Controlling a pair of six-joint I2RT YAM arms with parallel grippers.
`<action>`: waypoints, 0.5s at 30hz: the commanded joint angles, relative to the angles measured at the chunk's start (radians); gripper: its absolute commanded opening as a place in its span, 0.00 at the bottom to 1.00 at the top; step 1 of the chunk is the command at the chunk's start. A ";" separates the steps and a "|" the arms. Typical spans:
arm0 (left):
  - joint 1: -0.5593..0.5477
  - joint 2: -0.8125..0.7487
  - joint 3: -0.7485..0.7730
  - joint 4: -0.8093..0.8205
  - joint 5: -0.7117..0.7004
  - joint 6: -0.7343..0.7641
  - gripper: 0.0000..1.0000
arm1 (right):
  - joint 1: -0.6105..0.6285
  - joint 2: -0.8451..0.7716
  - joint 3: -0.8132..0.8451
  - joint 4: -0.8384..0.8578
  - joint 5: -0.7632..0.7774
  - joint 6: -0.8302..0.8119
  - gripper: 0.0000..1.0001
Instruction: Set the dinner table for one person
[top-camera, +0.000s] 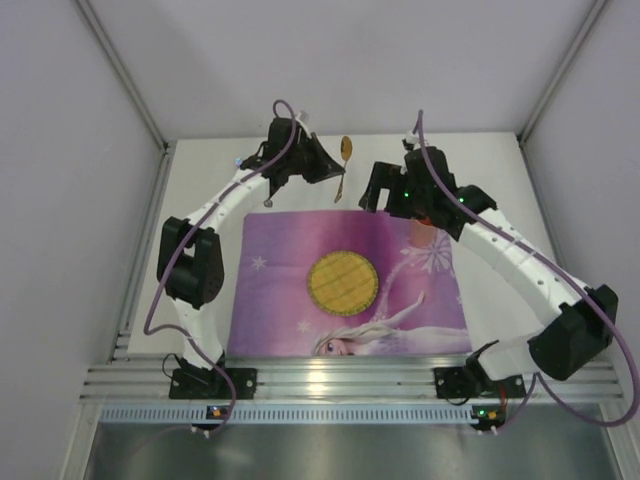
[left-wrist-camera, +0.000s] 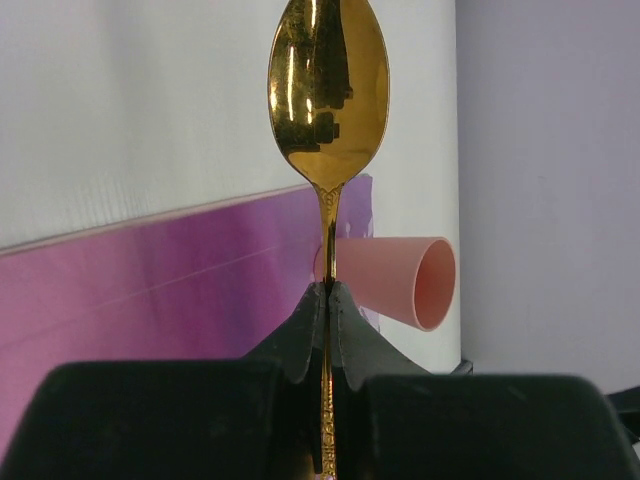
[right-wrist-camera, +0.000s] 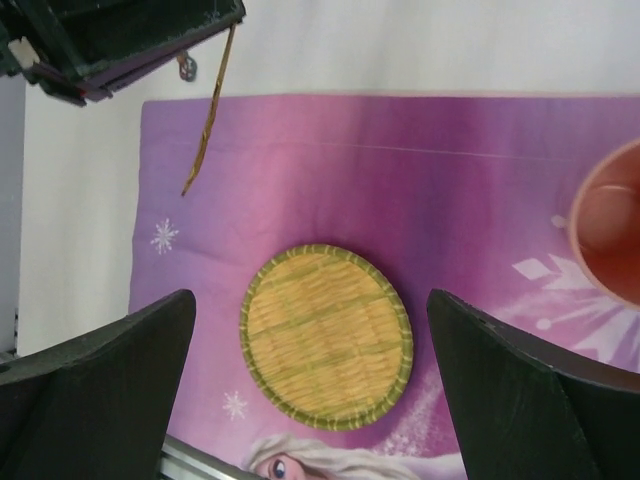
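My left gripper (top-camera: 325, 160) hovers above the far edge of the dinner table (top-camera: 500, 170), shut on the handle of a gold spoon (top-camera: 346, 150). In the left wrist view the spoon (left-wrist-camera: 328, 90) stands upright out of the closed left gripper (left-wrist-camera: 329, 290), bowl at the top. My right gripper (right-wrist-camera: 310, 300) is open and empty above a round woven yellow-green plate (right-wrist-camera: 325, 335), which lies in the middle of the purple princess placemat (top-camera: 290, 250). A pink cup (right-wrist-camera: 605, 235) stands on the placemat's right side, mostly under the right arm in the top view.
White walls close in the table on the left, far and right sides. An aluminium rail (top-camera: 340, 380) runs along the near edge, carrying both arm bases. The cup (left-wrist-camera: 400, 280) appears beyond the spoon in the left wrist view.
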 joint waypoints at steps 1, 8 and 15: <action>-0.008 -0.104 -0.059 0.079 0.038 -0.043 0.00 | 0.037 0.064 0.082 0.113 -0.026 0.005 1.00; -0.011 -0.153 -0.111 0.090 0.029 -0.033 0.00 | 0.082 0.209 0.172 0.144 -0.043 0.011 1.00; -0.011 -0.154 -0.097 0.095 0.035 -0.035 0.00 | 0.105 0.312 0.231 0.154 -0.083 0.023 0.97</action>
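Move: The spoon, already held level in the left gripper with its handle pointing back, has its middle about 13 cm ahead of the right hand, 9 cm to its left and 2 cm lower. From the right hand the plate lies some 5 cm back and 8 cm left, the cup about 7 cm ahead and 12 cm right, both roughly 20 cm below. From the left hand, the open right gripper is about 13 cm back, 9 cm right and slightly above. With its fingers held wide open, the right hand sweeps about 8 cm left and some 4 cm forward above the placemat, sinking slightly and turning a little counter-clockwise, to bring its open jaws up to the free handle end of the spoon. The left hand keeps the spoon pinched by its handle and draws it back about 2.5 cm towards the right gripper, then holds nearly still with its wrist hardly turning. ##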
